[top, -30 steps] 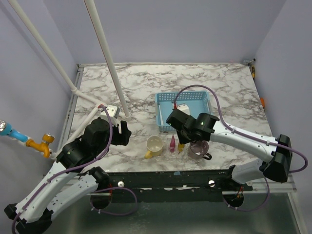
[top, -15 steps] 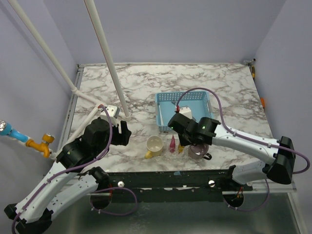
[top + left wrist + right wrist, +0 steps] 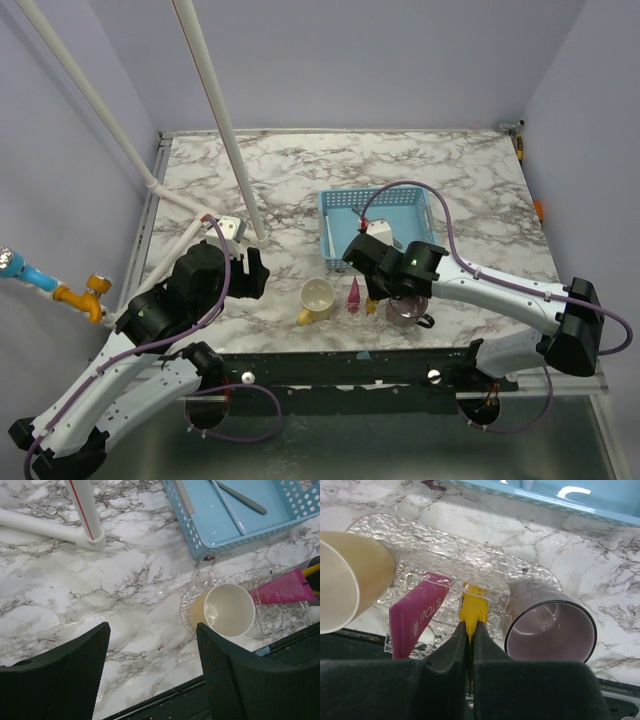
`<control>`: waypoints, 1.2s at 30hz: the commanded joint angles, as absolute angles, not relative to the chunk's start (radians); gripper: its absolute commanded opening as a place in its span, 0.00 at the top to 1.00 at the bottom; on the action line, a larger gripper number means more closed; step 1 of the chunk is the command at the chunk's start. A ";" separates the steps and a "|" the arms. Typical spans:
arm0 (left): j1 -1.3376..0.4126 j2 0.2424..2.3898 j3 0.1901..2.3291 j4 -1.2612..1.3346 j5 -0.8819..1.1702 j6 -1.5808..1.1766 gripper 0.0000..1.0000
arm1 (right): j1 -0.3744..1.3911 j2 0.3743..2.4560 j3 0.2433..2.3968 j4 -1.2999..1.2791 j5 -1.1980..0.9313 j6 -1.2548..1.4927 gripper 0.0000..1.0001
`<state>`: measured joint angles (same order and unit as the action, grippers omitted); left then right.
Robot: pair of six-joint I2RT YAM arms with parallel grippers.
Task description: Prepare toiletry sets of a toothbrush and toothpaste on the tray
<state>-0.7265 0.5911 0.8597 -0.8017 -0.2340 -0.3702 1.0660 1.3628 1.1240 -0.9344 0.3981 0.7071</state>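
Note:
My right gripper (image 3: 469,630) is shut on the flat end of the yellow toothpaste tube (image 3: 472,612), whose cap end rests on the clear glass tray (image 3: 435,555). The pink toothpaste tube (image 3: 417,612) lies on the tray just left of it. A grey toothbrush (image 3: 242,497) and a pale blue toothbrush (image 3: 227,510) lie in the blue basket (image 3: 200,535) behind the tray. My left gripper (image 3: 151,645) hovers open over bare marble left of the tray, holding nothing.
A yellow mug (image 3: 350,575) stands upright on the tray's left end, and a translucent purple mug (image 3: 550,627) at its right end. White pipes (image 3: 85,510) cross the table at the left. The table's near edge runs just below the tray.
My right gripper has edged slightly towards the near edge with the yellow tube in it. The left arm has not moved.

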 commanded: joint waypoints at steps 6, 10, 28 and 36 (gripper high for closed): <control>-0.721 0.591 0.848 -0.787 -0.218 -0.373 0.30 | 1.071 1.383 1.107 -0.897 0.411 0.724 0.88; -0.721 0.592 0.848 -0.787 -0.219 -0.373 0.30 | 1.071 1.382 1.125 -0.910 0.419 0.725 0.79; -0.721 0.585 0.844 -0.778 -0.217 -0.359 0.29 | 1.070 1.451 1.425 -1.075 0.628 0.657 0.61; -0.721 0.576 0.841 -0.769 -0.252 -0.352 0.28 | 0.930 1.590 1.545 -0.950 0.560 0.466 0.61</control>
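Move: The yellow toothpaste stands cap-down in the clear tray, its top pinched in the right fingers, its middle about 2 cm ahead of and 4 cm below the right hand. The pink toothpaste is about 4 cm left and 1 cm ahead; the purple cup is 8 cm right and 1 cm back. The blue basket's middle lies some 18 cm ahead, 2 cm right. From the left hand, the yellow toothpaste is about 24 cm right, 3 cm back and 13 cm lower. The right hand stays almost in place over the tray while its fingers open to roughly a third of their span, letting go of the yellow toothpaste between the pink one and the purple cup. Then it climbs about 8 cm, clear of the tube, and swings forward some 7 cm and slightly left towards the blue basket with the toothbrushes, the fingertips tilting up and forward by about 10 degrees. ##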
